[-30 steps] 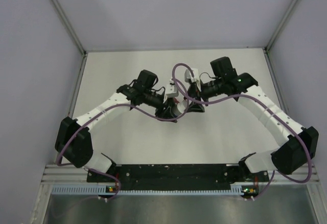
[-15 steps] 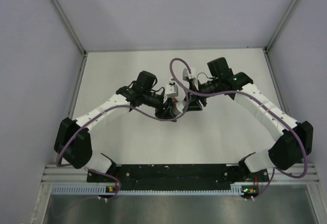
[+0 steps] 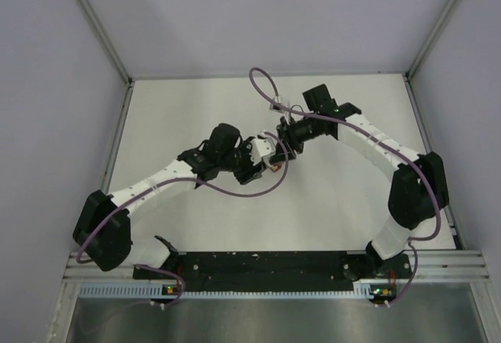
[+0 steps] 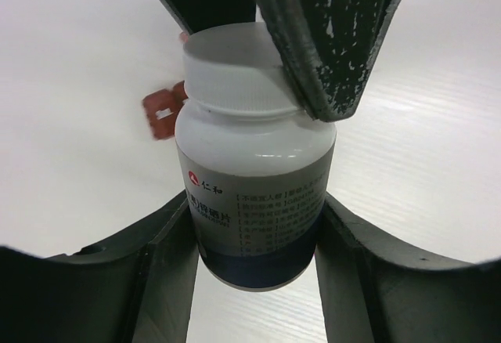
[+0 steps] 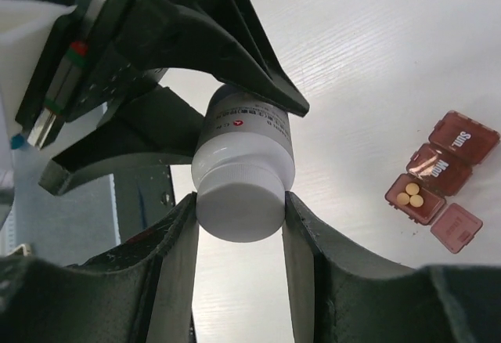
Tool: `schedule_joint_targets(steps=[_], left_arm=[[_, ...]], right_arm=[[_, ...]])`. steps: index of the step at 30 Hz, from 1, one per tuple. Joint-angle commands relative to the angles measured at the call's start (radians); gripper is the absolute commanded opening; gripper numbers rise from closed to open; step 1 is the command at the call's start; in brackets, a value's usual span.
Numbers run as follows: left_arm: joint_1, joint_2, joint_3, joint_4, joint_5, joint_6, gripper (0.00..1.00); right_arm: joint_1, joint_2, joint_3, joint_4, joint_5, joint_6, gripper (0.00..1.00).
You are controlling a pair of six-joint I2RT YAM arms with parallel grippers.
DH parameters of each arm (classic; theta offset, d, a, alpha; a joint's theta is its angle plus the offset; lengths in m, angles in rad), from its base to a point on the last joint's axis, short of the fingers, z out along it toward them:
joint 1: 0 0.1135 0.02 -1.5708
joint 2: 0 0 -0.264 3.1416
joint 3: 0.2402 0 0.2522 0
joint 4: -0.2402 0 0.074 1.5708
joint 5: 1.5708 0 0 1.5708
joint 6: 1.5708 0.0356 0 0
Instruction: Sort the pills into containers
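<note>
A white pill bottle (image 4: 252, 171) with a printed label is held off the table between both arms. My left gripper (image 4: 254, 222) is shut on the bottle's body. My right gripper (image 5: 239, 202) is shut on its white screw cap (image 5: 239, 206), fingers pressing both sides. In the top view the two grippers, left (image 3: 262, 157) and right (image 3: 283, 145), meet nose to nose at mid-table. The containers (image 5: 438, 167), a red-brown strip of three, lie on the table to the right. The end compartment has its lid (image 5: 456, 227) flipped open and holds three yellow pills (image 5: 409, 196). Part of the strip (image 4: 162, 113) shows behind the bottle.
The white table (image 3: 344, 202) is bounded by grey walls at the left, back and right. A purple cable (image 3: 262, 92) loops above the right wrist, and another hangs under the left wrist. The black base rail (image 3: 266, 263) runs along the near edge.
The right arm has swung in and leftward, and its gripper has closed onto the bottle's cap. The left arm has moved slightly left with the bottle.
</note>
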Motion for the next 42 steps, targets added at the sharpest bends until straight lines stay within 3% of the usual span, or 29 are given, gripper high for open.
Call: schedule_joint_targets(steps=[1,5,10,12,18,23,28,38,42], left_arm=[[-0.056,-0.033,-0.008,0.275,-0.293,0.036,0.0],[-0.108,-0.022,-0.047,0.379,-0.488,0.085,0.0],[-0.161,-0.004,-0.074,0.45,-0.646,0.154,0.0],[-0.167,0.002,-0.071,0.456,-0.666,0.156,0.0],[-0.167,-0.005,-0.074,0.451,-0.662,0.125,0.0],[-0.164,-0.033,-0.084,0.425,-0.588,0.099,0.0],[-0.135,-0.053,-0.053,0.355,-0.467,0.03,0.0],[0.042,-0.047,0.056,0.16,0.184,-0.137,0.0],[0.06,-0.016,0.1,0.089,0.352,-0.145,0.0]], right_arm=[[-0.015,0.098,0.059,0.072,-0.111,0.204,0.26],[-0.042,0.165,0.074,0.106,-0.185,0.272,0.26],[-0.048,0.195,0.057,0.156,-0.263,0.381,0.33],[-0.051,0.182,0.057,0.16,-0.268,0.387,0.38],[-0.084,0.098,0.042,0.16,-0.26,0.34,0.64],[-0.14,0.006,0.008,0.14,-0.233,0.251,0.72],[-0.152,-0.089,0.005,0.036,-0.17,0.084,0.77],[-0.14,-0.259,0.01,-0.087,-0.065,-0.212,0.8],[-0.103,-0.29,0.01,-0.094,-0.039,-0.271,0.81]])
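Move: The left gripper already holds the pill bottle by its body, with the white cap about 3 cm to its right, 3 cm above and 1 cm ahead. The right gripper's fingers are already shut on that cap, right at its hand point. The red pill case with two pills lies on the table roughly 10 cm ahead of both hands, 5 cm to the right and 11 below from the left one, 2 cm to the right and 14 below from the right one. Keep both grips and twist cap against bottle, clockwise as seen from the cap end, carrying the pair some 3-4 cm forward and slightly down. Then open the right fingers off the cap and draw that hand up about 8 cm, to the right and a little back; turn the left gripper back about 30 degrees and lift the bottle some 5 cm. ##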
